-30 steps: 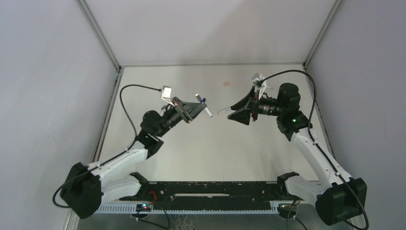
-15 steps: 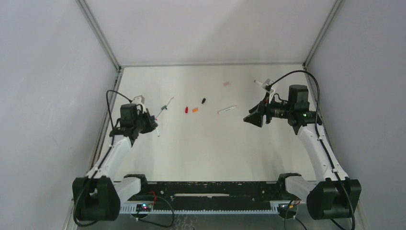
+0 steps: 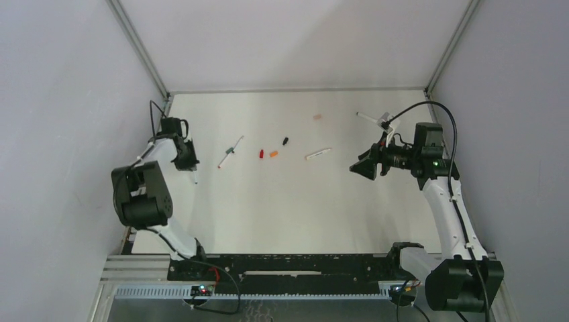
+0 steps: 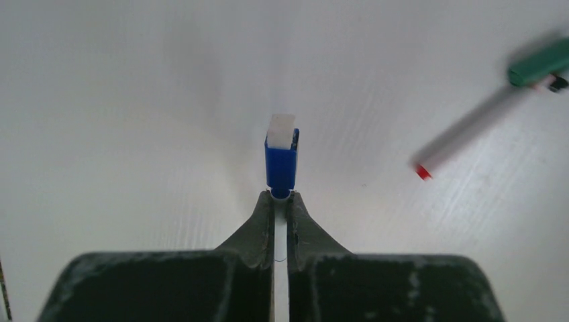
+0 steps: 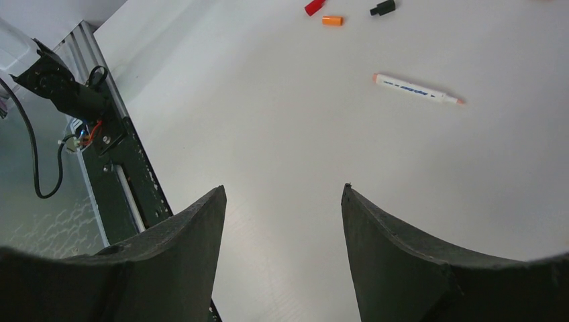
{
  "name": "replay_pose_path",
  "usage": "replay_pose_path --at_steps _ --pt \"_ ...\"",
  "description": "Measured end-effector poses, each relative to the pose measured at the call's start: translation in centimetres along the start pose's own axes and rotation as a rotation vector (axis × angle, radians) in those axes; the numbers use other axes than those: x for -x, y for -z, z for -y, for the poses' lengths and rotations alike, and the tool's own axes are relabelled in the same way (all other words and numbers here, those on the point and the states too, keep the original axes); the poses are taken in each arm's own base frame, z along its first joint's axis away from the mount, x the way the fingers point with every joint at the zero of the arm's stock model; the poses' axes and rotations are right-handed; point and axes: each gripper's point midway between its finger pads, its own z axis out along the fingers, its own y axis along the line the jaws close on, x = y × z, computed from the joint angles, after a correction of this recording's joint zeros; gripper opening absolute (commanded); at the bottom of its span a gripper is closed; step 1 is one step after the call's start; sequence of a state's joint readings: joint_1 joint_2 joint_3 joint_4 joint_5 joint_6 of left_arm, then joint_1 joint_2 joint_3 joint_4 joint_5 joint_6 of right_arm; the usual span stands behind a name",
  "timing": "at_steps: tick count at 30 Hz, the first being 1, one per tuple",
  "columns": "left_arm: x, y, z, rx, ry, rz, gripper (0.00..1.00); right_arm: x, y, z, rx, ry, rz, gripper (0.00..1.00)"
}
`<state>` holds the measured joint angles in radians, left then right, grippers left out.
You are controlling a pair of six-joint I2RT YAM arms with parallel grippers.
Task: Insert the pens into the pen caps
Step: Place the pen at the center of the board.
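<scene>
My left gripper [image 4: 280, 196] is shut on a white pen capped in blue [image 4: 280, 164], which sticks out ahead of the fingertips just above the table. In the top view this gripper [image 3: 191, 168] is at the far left. A second pen [image 4: 483, 117] with a green cap [image 4: 540, 67] and a red end lies to its right [image 3: 229, 152]. My right gripper [image 5: 282, 190] stands open and empty, hovering right of centre [image 3: 360, 170]. Ahead of it lie a bare pen [image 5: 416, 88], a red cap [image 5: 313, 7], an orange cap [image 5: 332, 21] and a black cap [image 5: 382, 8].
A pinkish cap [image 3: 317, 117] lies near the back, and another pen [image 3: 368, 117] at the back right. Grey walls with metal posts [image 3: 137, 47] enclose the table. A black rail [image 3: 282, 265] runs along the near edge, seen also in the right wrist view [image 5: 114, 168].
My left arm has swung from the middle to the far left edge, still holding the blue-capped pen. My right gripper has drawn back to the right and stayed open.
</scene>
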<state>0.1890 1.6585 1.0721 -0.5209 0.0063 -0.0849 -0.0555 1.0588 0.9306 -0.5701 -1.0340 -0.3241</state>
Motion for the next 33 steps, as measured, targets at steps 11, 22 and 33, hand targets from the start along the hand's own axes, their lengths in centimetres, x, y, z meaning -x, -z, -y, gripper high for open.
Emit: replay_pose_path --at_steps 11,22,33 --pt "1.4 -1.7 -1.8 0.072 -0.024 -0.111 0.33 0.1 0.7 0.7 -0.016 -0.029 0.017 0.71" --pt "1.4 2.1 -2.0 0.068 0.028 -0.089 0.35 0.5 0.8 0.6 0.007 -0.030 0.048 0.71" --pt "6.4 15.4 3.1 -0.230 0.108 0.504 0.89 0.5 1.0 0.0 0.024 -0.007 0.057 0.71"
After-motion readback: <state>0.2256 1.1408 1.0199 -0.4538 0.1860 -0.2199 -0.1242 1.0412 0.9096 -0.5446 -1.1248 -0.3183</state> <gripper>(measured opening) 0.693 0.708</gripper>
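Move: The blue-capped pen is still between the left fingers; its resting spot on the board is about 2 cm to that hand's left, 1 cm back and 2 cm below. At the same depth, the green-capped pen lies some 12 cm right and 6 cm ahead, the red cap about 23 cm right and 5 cm ahead. From the right hand the spot is roughly 55 cm left, 8 cm ahead and 20 cm down. The blue-capped pen is eased some 2 to 3 cm left and forward and slightly down to the board by the left hand, whose fingers open and let go of it. The hand then draws back a little, rises fast, about 17 cm straight off the pen with a drift to the right, tips its fingers some 35 degrees up towards forward and opens wider. ##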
